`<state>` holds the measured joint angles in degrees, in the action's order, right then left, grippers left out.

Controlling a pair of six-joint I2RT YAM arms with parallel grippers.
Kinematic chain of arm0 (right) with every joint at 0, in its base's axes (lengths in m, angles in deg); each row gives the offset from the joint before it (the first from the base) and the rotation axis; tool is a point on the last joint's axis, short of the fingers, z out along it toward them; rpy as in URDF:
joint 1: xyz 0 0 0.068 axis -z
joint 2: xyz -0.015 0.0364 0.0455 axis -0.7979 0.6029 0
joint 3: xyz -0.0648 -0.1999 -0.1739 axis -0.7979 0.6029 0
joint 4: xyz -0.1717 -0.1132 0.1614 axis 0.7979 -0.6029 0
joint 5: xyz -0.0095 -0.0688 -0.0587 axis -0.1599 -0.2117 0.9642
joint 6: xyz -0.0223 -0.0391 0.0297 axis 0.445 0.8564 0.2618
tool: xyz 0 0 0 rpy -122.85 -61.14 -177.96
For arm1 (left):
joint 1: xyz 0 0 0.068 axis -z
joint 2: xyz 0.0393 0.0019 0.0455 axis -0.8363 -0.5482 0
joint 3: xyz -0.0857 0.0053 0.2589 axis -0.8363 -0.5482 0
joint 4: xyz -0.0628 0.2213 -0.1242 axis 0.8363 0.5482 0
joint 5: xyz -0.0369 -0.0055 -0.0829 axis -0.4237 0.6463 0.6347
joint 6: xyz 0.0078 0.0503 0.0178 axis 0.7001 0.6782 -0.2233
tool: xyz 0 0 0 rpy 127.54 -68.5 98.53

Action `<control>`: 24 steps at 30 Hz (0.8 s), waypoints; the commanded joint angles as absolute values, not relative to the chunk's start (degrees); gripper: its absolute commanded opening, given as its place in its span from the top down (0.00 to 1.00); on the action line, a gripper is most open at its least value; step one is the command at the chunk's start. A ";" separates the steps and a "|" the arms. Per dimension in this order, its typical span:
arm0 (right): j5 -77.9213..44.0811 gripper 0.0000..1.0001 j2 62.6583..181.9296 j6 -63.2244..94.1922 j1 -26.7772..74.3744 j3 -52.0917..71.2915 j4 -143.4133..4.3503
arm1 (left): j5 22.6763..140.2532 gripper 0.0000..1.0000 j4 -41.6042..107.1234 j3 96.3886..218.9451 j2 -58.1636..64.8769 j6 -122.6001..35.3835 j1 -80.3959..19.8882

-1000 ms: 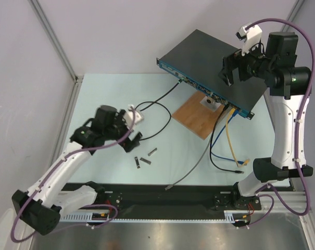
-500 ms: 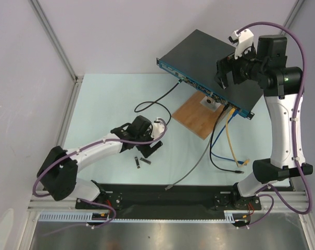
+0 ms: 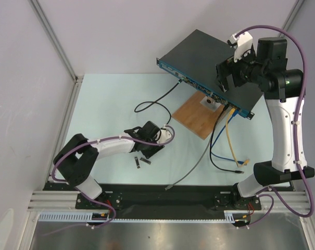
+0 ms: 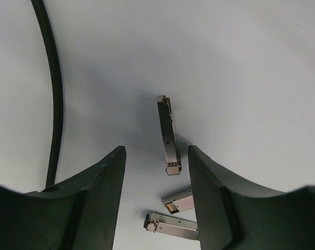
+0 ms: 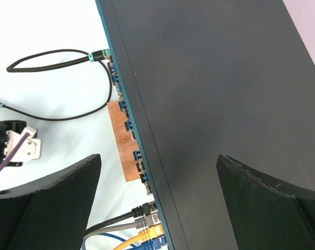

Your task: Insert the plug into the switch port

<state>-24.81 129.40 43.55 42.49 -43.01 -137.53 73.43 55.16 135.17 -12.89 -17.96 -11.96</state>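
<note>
Three small metal plugs lie on the pale table; in the left wrist view one (image 4: pixel 168 135) stands lengthwise, and two (image 4: pixel 179 200) (image 4: pixel 170 225) lie crosswise partly under the right finger. My left gripper (image 4: pixel 156 152) is open above them, empty; in the top view it (image 3: pixel 146 148) hovers over the plugs (image 3: pixel 138 162). The switch (image 3: pixel 214 62) is a flat black box with a narrow blue front face (image 5: pixel 141 156) with small sockets. My right gripper (image 3: pixel 225 75) is open and empty above its top (image 5: pixel 225 104), near the front edge.
A brown wooden board (image 3: pixel 196 115) lies under the switch's front. Black, grey, yellow and blue cables (image 5: pixel 147 224) are plugged in at the switch's right end and trail over the table (image 3: pixel 227 140). A black cable loop (image 3: pixel 152 107) runs to a left socket.
My left arm has swung right and stretched low over the table, bringing its open gripper above the metal plugs. My right gripper has shifted slightly left over the switch.
</note>
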 commanded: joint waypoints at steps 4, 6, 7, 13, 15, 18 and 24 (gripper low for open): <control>-29.57 0.00 129.28 40.15 42.29 -42.30 -135.83 | 69.17 0.70 52.88 134.45 -13.61 -17.00 -11.49; -32.12 0.00 130.15 37.16 42.29 -41.77 -134.86 | 68.55 0.84 52.79 134.54 -12.65 -17.09 -11.49; -33.09 0.00 130.42 36.11 42.29 -41.77 -133.90 | 68.63 0.88 52.97 134.63 -11.86 -17.00 -11.58; -41.86 0.00 133.85 26.97 42.29 -42.82 -128.98 | 67.85 1.00 55.17 135.59 3.41 -14.03 -11.49; -44.86 0.00 134.99 23.29 42.20 -43.00 -127.92 | 66.97 1.00 54.55 135.51 12.17 -11.74 -11.49; -50.57 0.00 136.83 18.97 41.94 -42.12 -125.02 | 65.91 1.00 53.32 136.21 21.24 -4.72 -10.96; -58.84 0.00 139.03 6.58 38.00 -39.93 -115.71 | 58.10 1.00 38.16 132.53 28.66 19.43 -7.72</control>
<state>-51.21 138.73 15.58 40.89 -40.13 -123.83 64.06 48.32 134.88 28.39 3.37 -9.47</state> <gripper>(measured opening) 0.995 0.038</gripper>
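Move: The plug to be taken lies almost between the left hand's open fingers, its middle about 1 cm ahead, 1 cm right and 1 cm lower. Of two other plugs, the nearer is some 3 cm back and 2 cm left of the hand, the farther 4 cm back and 5 cm left. A black cable runs about 7 cm straight ahead. From the right hand that first plug lies some 27 cm left, 10 cm back and 42 cm below. Closing almost in place, the left fingers pinch the plug on the table, then the hand lifts it fast, about 26 cm nearly straight up, its downward-pointing fingers swinging up to face forward by some 50 degrees. The right hand, open and empty, travels about 10 cm left over the switch towards the left hand, rolling its left side up and tipping its fingers down. ##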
